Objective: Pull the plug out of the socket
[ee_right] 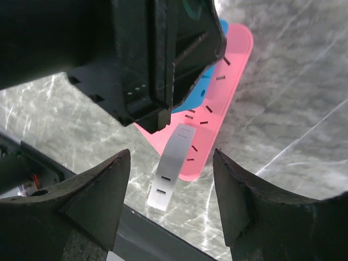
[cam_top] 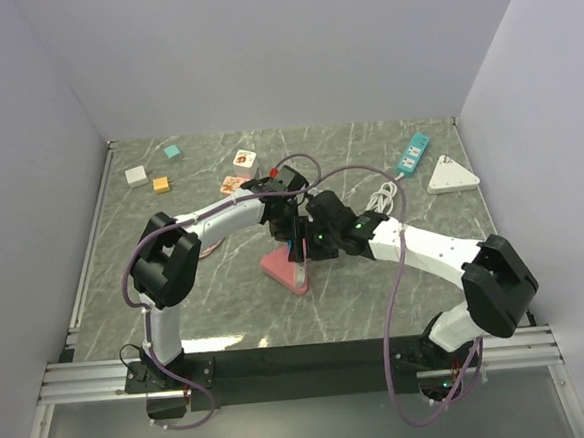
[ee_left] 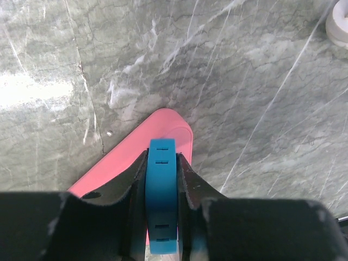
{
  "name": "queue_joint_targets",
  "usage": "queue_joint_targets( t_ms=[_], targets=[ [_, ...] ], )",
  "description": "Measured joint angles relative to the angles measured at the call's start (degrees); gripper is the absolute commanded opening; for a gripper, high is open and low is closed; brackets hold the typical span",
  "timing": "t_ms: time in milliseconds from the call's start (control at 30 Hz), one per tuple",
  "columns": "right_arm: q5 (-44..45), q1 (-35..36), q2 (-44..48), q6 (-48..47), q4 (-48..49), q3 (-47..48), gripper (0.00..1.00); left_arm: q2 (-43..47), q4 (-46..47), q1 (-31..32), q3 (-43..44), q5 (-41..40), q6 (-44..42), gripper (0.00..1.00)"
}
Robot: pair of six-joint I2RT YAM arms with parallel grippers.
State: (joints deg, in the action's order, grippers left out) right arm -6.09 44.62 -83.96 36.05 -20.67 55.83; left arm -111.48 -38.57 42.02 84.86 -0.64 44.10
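Note:
A pink socket strip lies flat on the marble table in front of both arms. A blue plug stands upright on the pink strip, and my left gripper is shut on it, a finger pressed on each flat side. A thin grey-white plug stands at the near end of the pink strip. My right gripper hangs open above it, both fingers well apart from it. The left gripper's black body hides most of the blue plug in the right wrist view.
A teal power strip, a coiled white cable and a white triangular piece lie at the back right. Small coloured blocks and picture tiles sit at the back left. A metal rail runs along the near edge.

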Motion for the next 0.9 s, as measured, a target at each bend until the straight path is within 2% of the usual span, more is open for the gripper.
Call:
queue_joint_targets(
  t_ms=[67,100,167,267,300,400,533,600,700,900],
  targets=[
    [2.10,1.44,-0.76,2.05,-0.22,0.00,0.68,0.00,-0.09,0.02,0.02,-0.02,0.20,0.06],
    [2.78,1.97,-1.07,2.82,-0.28,0.00,0.67,0.00,-0.11,0.02,0.02,-0.02,0.31,0.01],
    [5.03,3.39,-1.90,4.90,-0.46,0.04,0.63,0.00,-0.22,0.00,0.04,-0.04,0.61,0.00],
    [7.91,5.38,-4.37,7.80,-1.33,0.76,0.51,-0.13,-0.63,0.00,0.33,0.02,1.25,0.00],
    [8.66,5.92,-5.44,8.63,-1.57,1.16,0.40,-0.22,-0.68,0.00,0.37,0.20,1.62,0.00],
    [10.45,6.88,-8.66,10.78,-2.49,2.34,0.27,-0.26,-0.63,-0.04,0.37,0.39,2.69,0.00],
    [12.55,7.41,-10.47,12.57,-3.21,3.78,0.20,-0.33,-0.55,-0.44,0.39,0.31,3.17,0.00],
    [12.81,7.41,-11.08,12.92,-3.23,4.28,0.12,-0.33,-0.50,-0.72,0.39,0.31,3.21,0.00],
    [12.94,7.41,-12.24,13.22,-3.30,5.38,0.05,-0.33,-0.50,-1.27,0.39,0.26,3.19,0.00],
    [12.50,7.41,-15.08,13.38,-2.89,7.56,0.00,-0.33,-0.57,-2.99,0.42,0.92,3.10,0.00]
  ],
)
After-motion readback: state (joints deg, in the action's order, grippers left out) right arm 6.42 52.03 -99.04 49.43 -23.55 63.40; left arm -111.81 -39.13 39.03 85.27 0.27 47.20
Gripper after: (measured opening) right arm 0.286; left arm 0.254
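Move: The white plug on the pink socket lies about 5 cm below the open right gripper, 2 cm to its left and 1 cm back. The blue plug stands some 5 cm ahead of that hand and 2 cm left; the socket's middle is about 5 cm left, level with it, and 7 cm down. The left gripper already grips the blue plug, with the white plug about 6 cm back and 1 cm right of it. Lower the right gripper some 5 cm onto the white plug beside the left gripper, easing left and slightly back and turning clockwise about 10 degrees, and close the fingers to pinch the plug's sides. Keep the left grip on the blue plug; then carry both hands together a centimetre or two left, the left hand also about as far forward, taking the socket along. ##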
